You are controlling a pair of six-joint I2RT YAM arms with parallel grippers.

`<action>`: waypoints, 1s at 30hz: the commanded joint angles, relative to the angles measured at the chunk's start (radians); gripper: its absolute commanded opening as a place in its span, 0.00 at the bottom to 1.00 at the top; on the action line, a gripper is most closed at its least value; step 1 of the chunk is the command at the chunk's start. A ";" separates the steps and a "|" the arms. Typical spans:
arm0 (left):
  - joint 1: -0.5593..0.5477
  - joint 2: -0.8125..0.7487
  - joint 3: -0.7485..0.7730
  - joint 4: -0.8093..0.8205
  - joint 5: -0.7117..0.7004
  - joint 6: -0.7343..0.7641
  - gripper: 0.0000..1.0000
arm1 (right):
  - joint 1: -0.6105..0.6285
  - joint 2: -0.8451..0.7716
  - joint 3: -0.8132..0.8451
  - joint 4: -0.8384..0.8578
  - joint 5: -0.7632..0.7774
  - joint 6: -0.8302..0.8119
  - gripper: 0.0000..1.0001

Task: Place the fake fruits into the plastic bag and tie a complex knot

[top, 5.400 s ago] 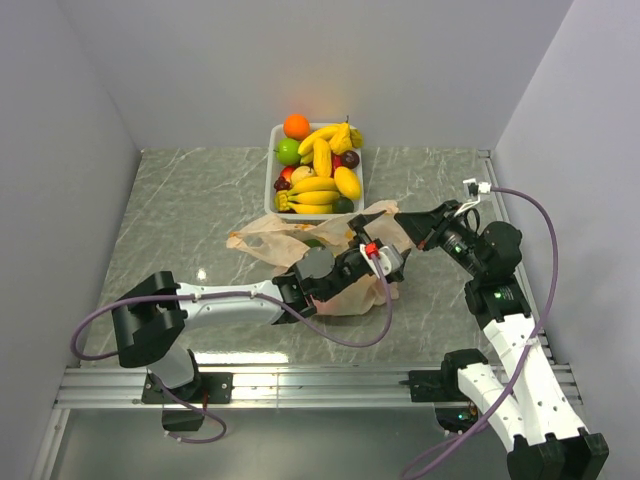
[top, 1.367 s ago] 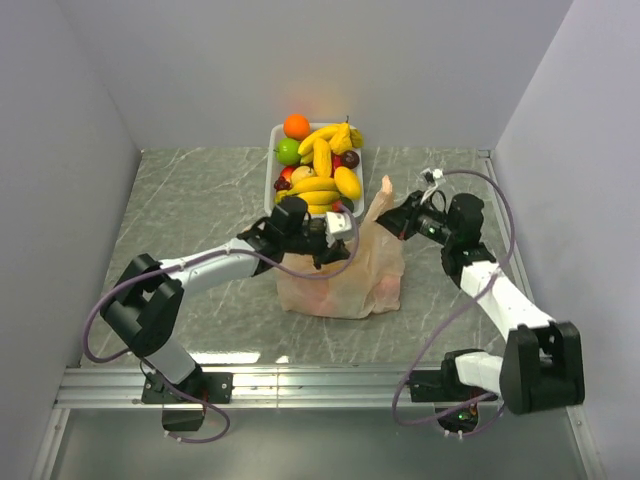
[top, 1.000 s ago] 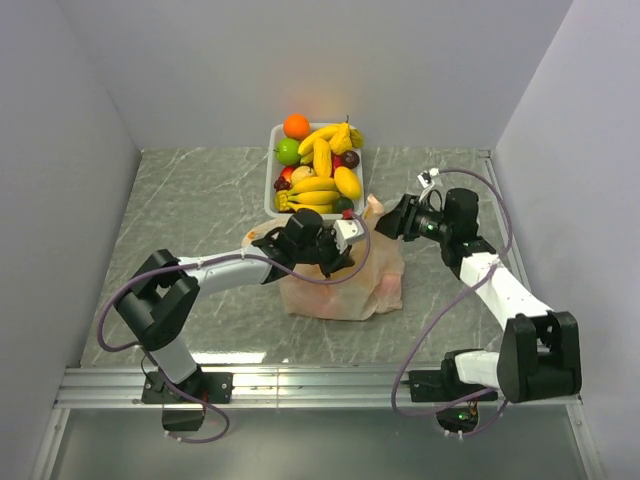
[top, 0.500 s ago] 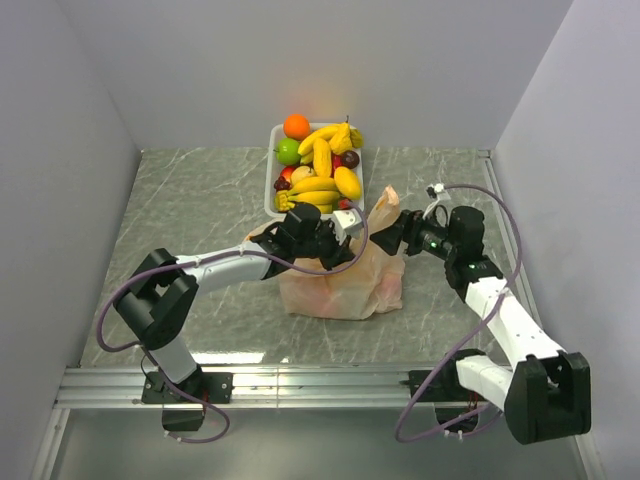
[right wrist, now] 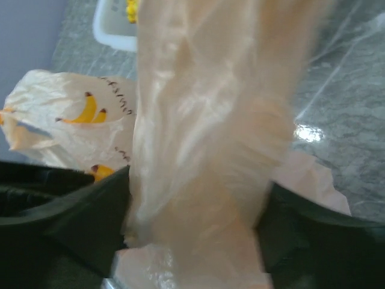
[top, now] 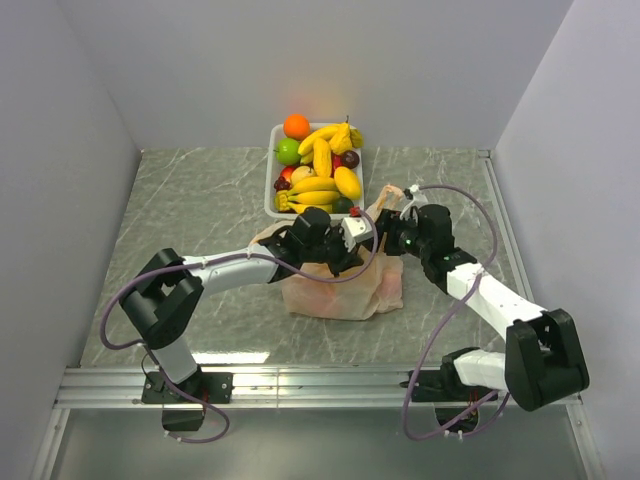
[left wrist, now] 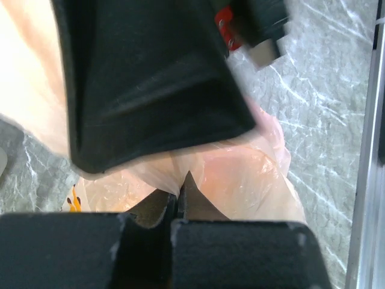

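The plastic bag [top: 340, 287] sits crumpled on the table in front of the tray, and a reddish shape shows through its thin peach wall. My left gripper [top: 345, 256] is shut, pinching a fold of the bag [left wrist: 228, 180] at its top; its fingertips [left wrist: 179, 188] meet on the plastic. My right gripper [top: 388, 240] stands open just right of the left one. An upright strip of the bag's handle [right wrist: 198, 120] fills the gap between its fingers [right wrist: 90, 223]. Fake fruits [top: 318, 170] fill the tray: bananas, an orange [top: 296, 126] and a lime [top: 288, 151].
The white tray [top: 271, 180] stands at the back centre, just behind the bag. The right arm's black body [left wrist: 144, 78] hangs close over my left gripper. Grey walls close in both sides, and a metal rail [top: 320, 382] runs along the near edge.
My right gripper has moved left, close to the left gripper, and begun closing around the raised handle. The left gripper has closed on the bag and has shifted slightly right.
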 commanded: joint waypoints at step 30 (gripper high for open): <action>0.578 -0.600 -0.001 -0.636 0.099 0.051 0.91 | -0.006 -0.065 -0.017 0.026 -0.242 -0.611 0.00</action>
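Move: The bag's upright handle strand stands between the right hand's open fingers, right at its hand point; the fruit-filled bag body sags about 10 cm back, 9 cm left and 10 cm below. The left hand pinches the gathered bag; that strand is some 8 cm ahead and 9 cm to its right. The bag's loose left flap lies about 18 cm left and 7 cm ahead of the left hand; the fruit container's middle is 24 cm ahead, 7 cm left. The right fingers shut on the upright bag strand and pinch it, nearly in place, the wrist then rolling some 30 degrees about the fingers' line. Only then does the left hand let go of the gathered plastic, opening wide as it pulls away from the right hand, about 21 cm left and 18 cm up, over the bag's loose left flap. ##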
